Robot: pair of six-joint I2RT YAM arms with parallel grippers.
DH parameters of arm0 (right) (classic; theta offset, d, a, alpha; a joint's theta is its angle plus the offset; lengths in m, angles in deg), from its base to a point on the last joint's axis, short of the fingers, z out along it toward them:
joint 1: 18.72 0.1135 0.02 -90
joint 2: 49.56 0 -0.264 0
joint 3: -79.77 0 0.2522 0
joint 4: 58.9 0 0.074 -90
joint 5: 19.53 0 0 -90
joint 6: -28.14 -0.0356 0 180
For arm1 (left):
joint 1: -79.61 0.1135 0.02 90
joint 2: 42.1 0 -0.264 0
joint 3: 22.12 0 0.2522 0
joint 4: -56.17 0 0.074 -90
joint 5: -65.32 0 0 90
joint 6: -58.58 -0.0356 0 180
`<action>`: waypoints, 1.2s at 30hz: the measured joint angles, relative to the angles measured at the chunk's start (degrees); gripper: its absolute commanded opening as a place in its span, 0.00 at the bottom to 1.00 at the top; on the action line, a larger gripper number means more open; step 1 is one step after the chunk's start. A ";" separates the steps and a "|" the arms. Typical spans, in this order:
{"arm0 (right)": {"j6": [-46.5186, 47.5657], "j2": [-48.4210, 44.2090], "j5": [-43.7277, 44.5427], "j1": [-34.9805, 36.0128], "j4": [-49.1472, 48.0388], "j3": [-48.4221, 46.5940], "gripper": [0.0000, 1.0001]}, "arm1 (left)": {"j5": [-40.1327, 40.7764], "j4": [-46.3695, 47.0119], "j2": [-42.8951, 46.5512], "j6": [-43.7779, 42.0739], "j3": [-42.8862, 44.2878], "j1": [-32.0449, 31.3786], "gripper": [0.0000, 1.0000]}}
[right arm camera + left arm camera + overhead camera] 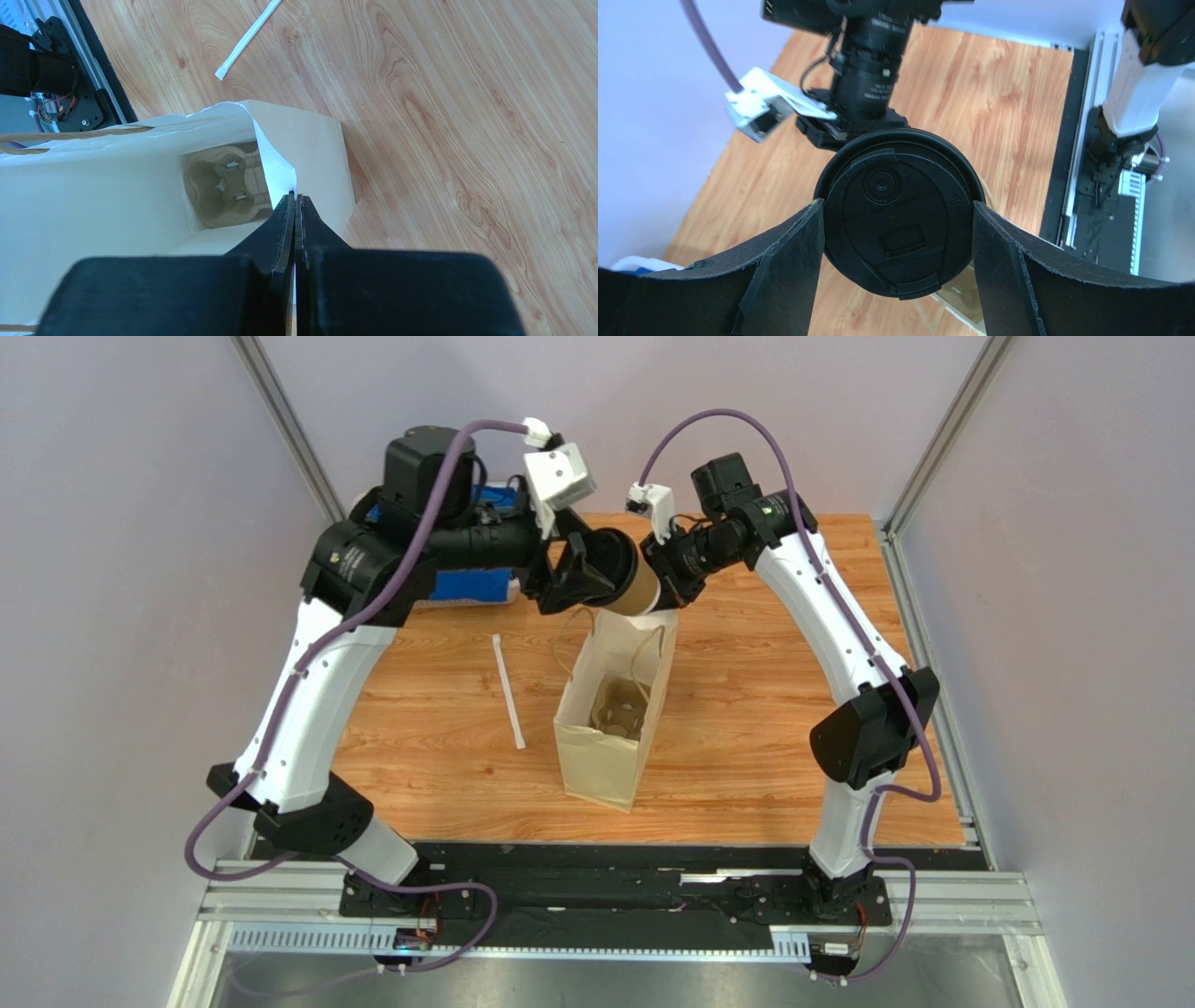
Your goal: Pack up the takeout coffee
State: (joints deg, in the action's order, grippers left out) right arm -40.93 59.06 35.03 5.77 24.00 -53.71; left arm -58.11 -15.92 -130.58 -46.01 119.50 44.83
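Note:
The takeout coffee [634, 583], a brown paper cup with a black lid [899, 210], hangs on its side high above the far rim of the open paper bag [596, 756]. My left gripper [578, 577] is shut on it, one black finger [784, 269] pressed on each side of the lid. My right gripper [295, 198] is shut on the bag's white rim fold [274, 164], at the far edge of the mouth [668, 613]. A moulded pulp cup tray [224, 183] lies at the bottom of the bag [98, 189].
A thin white straw [508, 690] lies on the wooden table [786, 714] left of the bag, also in the right wrist view as the straw [249, 38]. A blue object [470, 587] sits at the far left behind my left arm. The bag's string handles [63, 133] hang over the mouth.

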 measured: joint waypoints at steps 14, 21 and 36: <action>-6.49 -5.03 -0.15 -0.39 -3.80 7.89 0.00 | 5.49 -5.53 -0.33 -6.73 -14.88 -6.36 0.24; -16.26 -9.27 -0.68 -3.69 -8.83 14.69 0.00 | 6.64 -5.81 1.03 -8.96 -21.05 -6.49 0.24; -8.79 -23.02 -9.27 -6.34 -3.87 27.32 0.58 | 11.26 -4.70 3.21 -11.74 -30.32 -6.75 0.22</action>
State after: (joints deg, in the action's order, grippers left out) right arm -49.71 36.05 25.76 -0.57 20.14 -26.39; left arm -46.86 -20.62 -127.37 -57.74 89.18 38.07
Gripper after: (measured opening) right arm 0.542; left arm 0.775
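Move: The coffee cup, already held by its lid in the left hand, is bound for the bag mouth, whose middle is about 22 cm below that hand, 5 cm to its right and 1 cm back. The cup holder at the bag's bottom lies roughly 43 cm below, 5 right and 3 ahead; the straw 14 left, 10 ahead on the table. From the right hand, pinching the far rim, the mouth's middle is some 10 cm back, 7 left, 1 below. The cup is lowered about 19 cm from above the bag towards its open mouth, the left hand keeping its grip on the lid and tipping some 30 degrees so its fingers point more steeply down. The bag's far rim, still pinched, is drawn slightly back and then to the right by the right hand, which turns clockwise; it then moves quickly back another 6 cm or so while opening its fingers, freeing the rim. ##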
